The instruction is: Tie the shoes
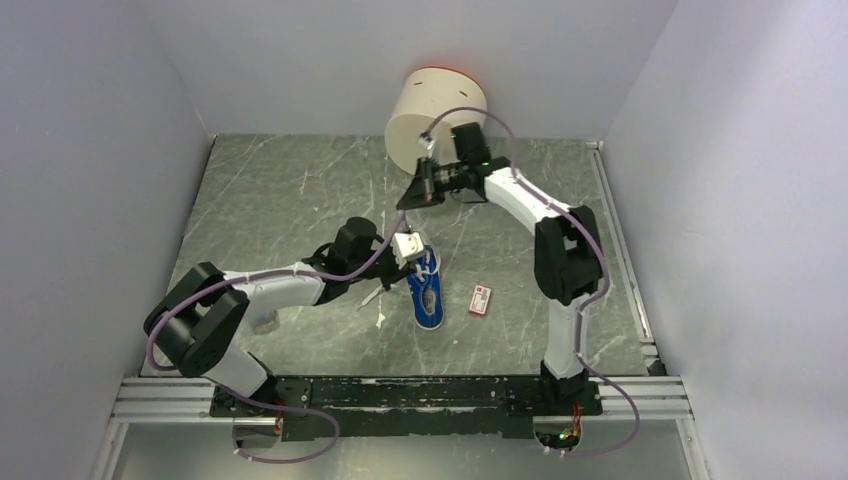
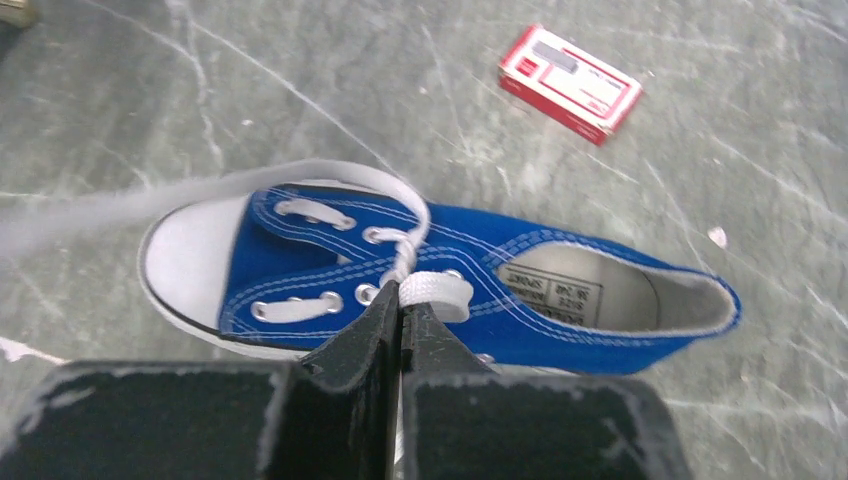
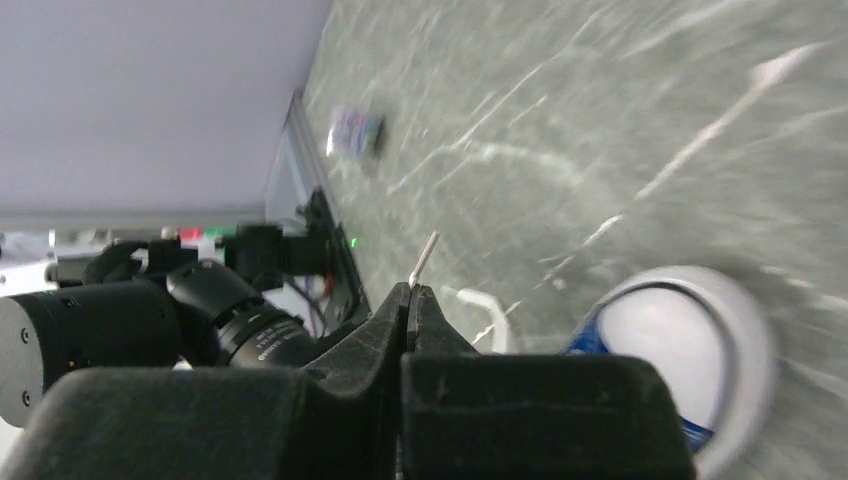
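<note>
The blue sneaker (image 1: pixel 427 292) lies on its sole mid-table, with a white toe cap (image 2: pixel 190 262) and white laces. My left gripper (image 2: pixel 401 303) is shut on a white lace (image 2: pixel 437 293) at the upper eyelets, right over the shoe (image 2: pixel 560 330); the top view shows it (image 1: pixel 408 250) at the shoe's far end. A second lace strand (image 2: pixel 90 212) curves off loosely past the toe. My right gripper (image 3: pixel 410 289) is shut on that lace's end, and the tip (image 3: pixel 427 256) pokes out between the fingers. It (image 1: pixel 411 197) hangs raised behind the shoe. The toe cap (image 3: pixel 680 350) shows blurred below it.
A red-and-white packet (image 1: pixel 481 299) lies to the right of the shoe, also seen from the left wrist (image 2: pixel 570 83). A large white cylinder (image 1: pixel 437 115) stands at the back wall behind the right arm. Grey walls close in three sides.
</note>
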Motion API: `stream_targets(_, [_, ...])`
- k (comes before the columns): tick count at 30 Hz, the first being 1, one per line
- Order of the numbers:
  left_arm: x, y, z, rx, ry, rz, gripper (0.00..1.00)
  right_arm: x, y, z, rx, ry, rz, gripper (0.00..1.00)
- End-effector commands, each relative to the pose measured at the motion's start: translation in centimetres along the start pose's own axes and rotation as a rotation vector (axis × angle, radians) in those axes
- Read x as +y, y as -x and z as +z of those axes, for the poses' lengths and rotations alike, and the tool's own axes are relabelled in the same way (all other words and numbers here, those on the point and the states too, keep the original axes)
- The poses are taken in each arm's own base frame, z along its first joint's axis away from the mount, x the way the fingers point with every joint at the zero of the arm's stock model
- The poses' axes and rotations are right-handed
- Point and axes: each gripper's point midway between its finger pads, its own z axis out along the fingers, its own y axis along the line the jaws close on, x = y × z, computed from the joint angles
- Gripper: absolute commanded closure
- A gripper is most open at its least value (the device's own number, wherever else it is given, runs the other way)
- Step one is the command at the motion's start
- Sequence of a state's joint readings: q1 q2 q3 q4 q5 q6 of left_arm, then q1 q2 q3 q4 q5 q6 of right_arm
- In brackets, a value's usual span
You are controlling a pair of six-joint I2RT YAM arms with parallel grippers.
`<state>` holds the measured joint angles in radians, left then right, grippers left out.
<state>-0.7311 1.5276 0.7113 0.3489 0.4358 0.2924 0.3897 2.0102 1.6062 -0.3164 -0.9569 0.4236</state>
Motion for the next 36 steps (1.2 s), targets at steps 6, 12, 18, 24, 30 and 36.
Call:
stream_targets(6, [-3.6,1.0,-0.8,-0.089,-0.122,0.154,0.95,7.7,-14.1,7.1,0.516,0.162,0.093,0.94])
stream_targets(12, [-5.3,0.7,-0.6,-0.081,-0.163,0.175,0.95,7.6,-15.5,5.3,0.540,0.107,0.246,0.59])
stream_targets(18, [-6.2,1.1,-0.5,-0.105,-0.209,0.126,0.95,5.5,-4.3,-1.0,0.146,0.101,0.220,0.26])
stream_targets(24, [-5.6,1.3,0.0,-0.077,-0.178,-0.001,0.95,-0.7,-3.2,-7.9,0.059,-0.343,0.050,0.07])
stream_targets(30, [-4.3,0.1,2.3,0.164,-0.170,-0.227,0.95,2.4,-5.9,-11.7,-0.075,-0.269,0.058,0.00])
stream_targets(36, [-3.6,-0.4,2.7,0.209,-0.159,-0.380,0.95,7.7,-8.7,-13.0,-0.198,0.213,0.211,0.00])
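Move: The right gripper holds a lace end high beyond the shoe; the drop spot, bare table just left of the shoe, lies about 15 cm back, 7 cm left and 17 cm below it. From that hand the shoe's middle is some 9 cm back, 4 cm right and 14 cm down, the red-and-white box 13 cm back and 16 cm right. From the left gripper, which pinches the other lace, the shoe's middle is about 2 cm ahead, 4 cm right and 6 cm below. Sweep the right gripper back about 17 cm, some 9 cm left and a little down, carrying its lace end around the far and left sides of the left gripper; open wide to let go, then swing forward and right, up clear of the shoe, and finally back as it goes on right. Keep the lace pinched in the left gripper: draw it back about 6 cm, then bring it right and partly forward again, rolling the wrist some 15 degrees. ##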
